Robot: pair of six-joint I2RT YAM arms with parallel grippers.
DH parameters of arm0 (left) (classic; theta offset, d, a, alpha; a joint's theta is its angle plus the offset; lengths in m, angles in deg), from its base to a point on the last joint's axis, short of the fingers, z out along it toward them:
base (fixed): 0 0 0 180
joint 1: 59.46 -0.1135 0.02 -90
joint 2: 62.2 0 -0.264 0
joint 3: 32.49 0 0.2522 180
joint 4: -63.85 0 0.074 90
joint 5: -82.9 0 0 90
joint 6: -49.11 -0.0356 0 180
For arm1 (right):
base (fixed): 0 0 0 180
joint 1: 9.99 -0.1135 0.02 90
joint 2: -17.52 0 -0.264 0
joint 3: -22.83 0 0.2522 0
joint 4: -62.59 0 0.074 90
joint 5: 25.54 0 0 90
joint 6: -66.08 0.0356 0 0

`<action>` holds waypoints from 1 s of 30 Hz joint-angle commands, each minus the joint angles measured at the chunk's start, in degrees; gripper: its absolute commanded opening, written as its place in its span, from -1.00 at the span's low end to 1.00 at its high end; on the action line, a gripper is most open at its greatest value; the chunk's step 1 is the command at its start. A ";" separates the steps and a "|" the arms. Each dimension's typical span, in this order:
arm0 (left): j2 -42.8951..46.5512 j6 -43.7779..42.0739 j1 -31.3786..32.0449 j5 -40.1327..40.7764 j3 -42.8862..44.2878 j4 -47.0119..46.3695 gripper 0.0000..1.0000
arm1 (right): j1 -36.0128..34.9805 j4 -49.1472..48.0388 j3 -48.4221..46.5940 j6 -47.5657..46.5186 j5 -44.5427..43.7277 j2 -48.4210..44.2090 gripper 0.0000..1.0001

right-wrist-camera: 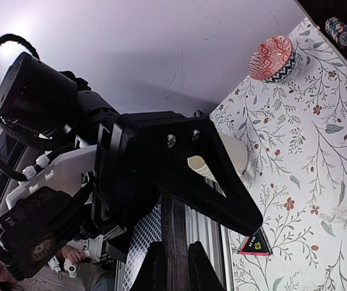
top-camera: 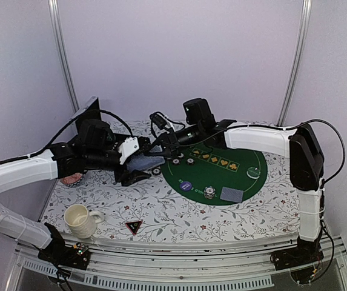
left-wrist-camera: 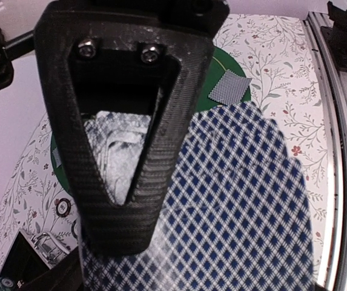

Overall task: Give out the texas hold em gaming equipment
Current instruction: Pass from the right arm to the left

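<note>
A fan of blue-checked playing cards [top-camera: 146,162] hangs above the table's middle left, between both grippers. It fills the lower right of the left wrist view [left-wrist-camera: 234,200]. My left gripper [top-camera: 138,163] [left-wrist-camera: 179,224] stands open around the cards, one finger [left-wrist-camera: 118,182] beside them. My right gripper [top-camera: 164,151] [right-wrist-camera: 176,245] is shut on the cards' edge, and their checked back [right-wrist-camera: 142,237] shows to its left. On the green mat [top-camera: 246,182] lie a single card [top-camera: 232,194] [left-wrist-camera: 228,86], a chip stack [top-camera: 209,193] and a blue button [top-camera: 186,185]. A black triangular marker [top-camera: 133,227] [right-wrist-camera: 254,244] lies near the front edge.
A cream mug [top-camera: 79,219] stands at the front left, a pink patterned dish [top-camera: 71,179] [right-wrist-camera: 270,59] under the left arm. Loose chips [top-camera: 190,161] lie at the mat's left rim. A pale round button [top-camera: 255,172] sits on the mat's right.
</note>
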 commanded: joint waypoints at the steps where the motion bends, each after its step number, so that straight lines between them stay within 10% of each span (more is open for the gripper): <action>1: 0.14 0.44 -0.45 -0.66 -0.27 0.24 0.56 | -0.43 -1.37 0.58 -2.87 0.89 -3.83 -0.97; 14: 1.03 -1.21 -0.51 -1.10 -0.25 -0.08 -0.11 | -0.56 -0.36 0.43 -3.30 -0.50 -3.52 -0.94; 30: 1.04 -2.03 -0.50 -0.19 -0.53 -0.11 -0.25 | -0.58 8.97 -2.13 -6.71 -7.23 -2.86 -0.02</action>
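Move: Between the left hand's open fingers lies the blue-backed card deck, its middle about 1 cm to the right of the left hand point and level with it. The right fingers already hold the deck; its middle is some 4 cm left, 3 cm back and 2 cm below them. On the table, 20 cm below the left hand, the near chip lies about 11 cm ahead and 3 cm right, the far chip 16 cm ahead and 11 cm right. Closing from wide to about half open while staying almost in place, the left fingers take the card deck between them as the right hand holds it nearly still. Only then do the shut right fingers spread to about half open around the deck's edge, that hand rising barely half a centimetre first and sinking about 1.5 cm by the end. ##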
